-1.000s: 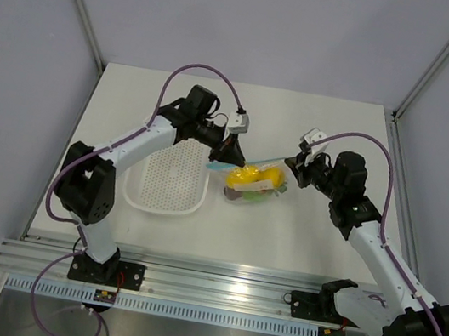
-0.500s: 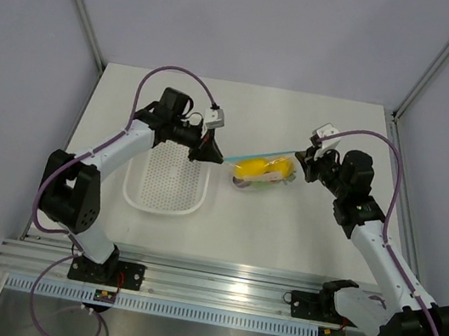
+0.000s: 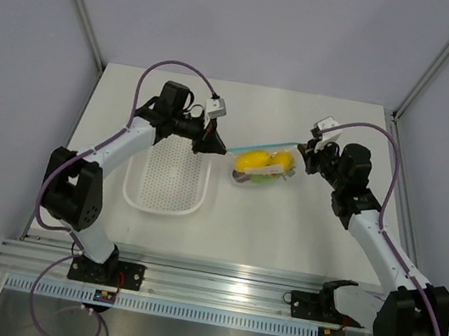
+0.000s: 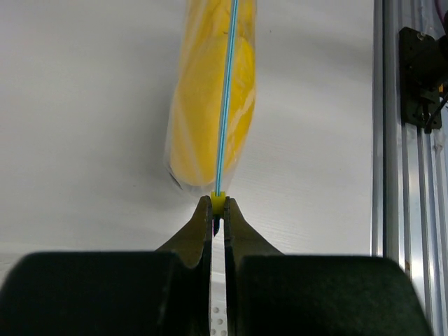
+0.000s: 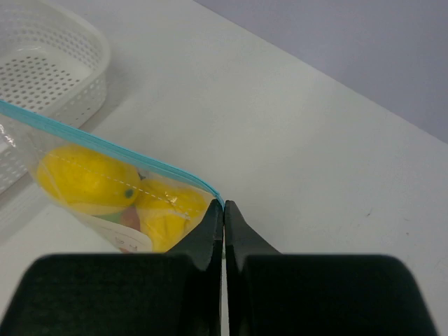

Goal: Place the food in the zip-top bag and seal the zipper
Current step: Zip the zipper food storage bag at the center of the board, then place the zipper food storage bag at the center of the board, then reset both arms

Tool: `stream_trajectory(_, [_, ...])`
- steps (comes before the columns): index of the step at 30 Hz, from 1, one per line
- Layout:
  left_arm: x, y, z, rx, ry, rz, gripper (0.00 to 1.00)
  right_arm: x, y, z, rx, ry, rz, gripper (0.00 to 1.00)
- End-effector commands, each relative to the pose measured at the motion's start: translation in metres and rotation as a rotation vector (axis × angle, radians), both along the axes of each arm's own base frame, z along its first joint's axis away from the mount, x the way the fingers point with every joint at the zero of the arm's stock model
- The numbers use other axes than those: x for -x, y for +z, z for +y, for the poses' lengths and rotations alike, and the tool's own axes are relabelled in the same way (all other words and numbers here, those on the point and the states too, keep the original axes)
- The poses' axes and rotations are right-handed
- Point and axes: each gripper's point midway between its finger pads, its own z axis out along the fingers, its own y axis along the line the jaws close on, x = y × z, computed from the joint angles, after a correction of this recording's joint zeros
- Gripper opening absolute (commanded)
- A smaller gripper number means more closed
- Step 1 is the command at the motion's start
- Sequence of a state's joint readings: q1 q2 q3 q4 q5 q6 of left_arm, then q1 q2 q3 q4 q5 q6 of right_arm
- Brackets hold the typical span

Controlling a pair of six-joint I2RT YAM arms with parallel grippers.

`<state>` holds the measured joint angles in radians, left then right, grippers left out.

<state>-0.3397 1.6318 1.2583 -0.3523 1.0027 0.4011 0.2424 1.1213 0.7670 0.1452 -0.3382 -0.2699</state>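
Observation:
The zip-top bag [image 3: 264, 166] hangs stretched between my two grippers, over the table's middle. Two yellow fruits [image 5: 80, 178] of the food fill it, with a green and a reddish piece [image 5: 124, 218] partly hidden under them. The light blue zipper [image 4: 225, 91] runs straight along its top edge. My left gripper [image 4: 218, 204] is shut on the small yellow slider at the zipper's left end [image 3: 216, 145]. At the opposite end, my right gripper [image 5: 223, 207] is shut on the bag's corner, at the zipper's end. In the top view the right gripper [image 3: 301, 158] sits right of the bag.
The white perforated basket [image 3: 167, 177] stands on the table under and left of the left gripper, and its rim [image 5: 52, 31] shows at the upper left of the right wrist view. An aluminium rail [image 4: 392, 140] runs along the near table edge.
The left gripper has moved left to the zipper's left end. The right gripper has shifted towards the far side. The bag is still pulled straight between them.

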Motion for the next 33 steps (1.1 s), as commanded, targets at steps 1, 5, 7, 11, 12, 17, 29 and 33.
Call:
stream_trajectory(1, [-0.042,0.015,-0.014,0.009,0.079,-0.056,0.0,-0.049,0.05,-0.028,0.027,-0.152,-0.206,0.0])
stream_trajectory(5, [-0.071,0.026,-0.027,0.033,0.098,-0.053,0.0,-0.077,0.071,-0.037,0.012,-0.203,-0.315,0.0])
stream_trajectory(7, [-0.074,0.034,-0.029,0.047,0.093,-0.066,0.0,-0.079,0.071,-0.039,0.014,-0.204,-0.308,0.0])
stream_trajectory(11, [-0.047,0.028,-0.027,0.02,0.057,-0.044,0.68,-0.051,0.05,-0.042,0.001,-0.205,-0.229,0.54])
stream_trajectory(12, [-0.03,0.022,-0.027,-0.003,0.041,-0.022,0.99,-0.042,0.048,-0.043,-0.027,-0.21,-0.215,0.97])
stream_trajectory(17, [-0.002,0.032,-0.025,0.008,0.061,-0.042,0.99,-0.003,0.061,-0.062,-0.087,-0.3,-0.212,0.99])
stream_trajectory(29, [-0.011,0.108,0.027,0.06,0.552,-0.09,0.99,-0.006,0.07,-0.118,-0.341,-0.833,0.18,1.0])
stream_trajectory(33, [-0.022,0.101,0.065,0.003,0.822,-0.031,0.99,-0.009,0.052,-0.119,-0.372,-0.893,0.252,0.99])
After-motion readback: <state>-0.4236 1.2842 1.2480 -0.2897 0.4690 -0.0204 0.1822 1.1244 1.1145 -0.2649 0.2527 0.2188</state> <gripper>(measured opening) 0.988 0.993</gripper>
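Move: Both hands still pinch the blue zipper's ends, with the filled bag hanging between them: its middle is about 11 cm right, 1 cm back and 5 cm below the left hand, and about 9 cm left, 5 cm back and 7 cm below the right. The board spot it goes to is some 5 cm ahead, 12 cm right and 10 cm below the left hand. The empty basket lies 15 cm left, 5 cm back and 12 cm below that hand. Both hands carry the bag 6 cm forward, release its zipper, draw back and rise, the right swinging right. ##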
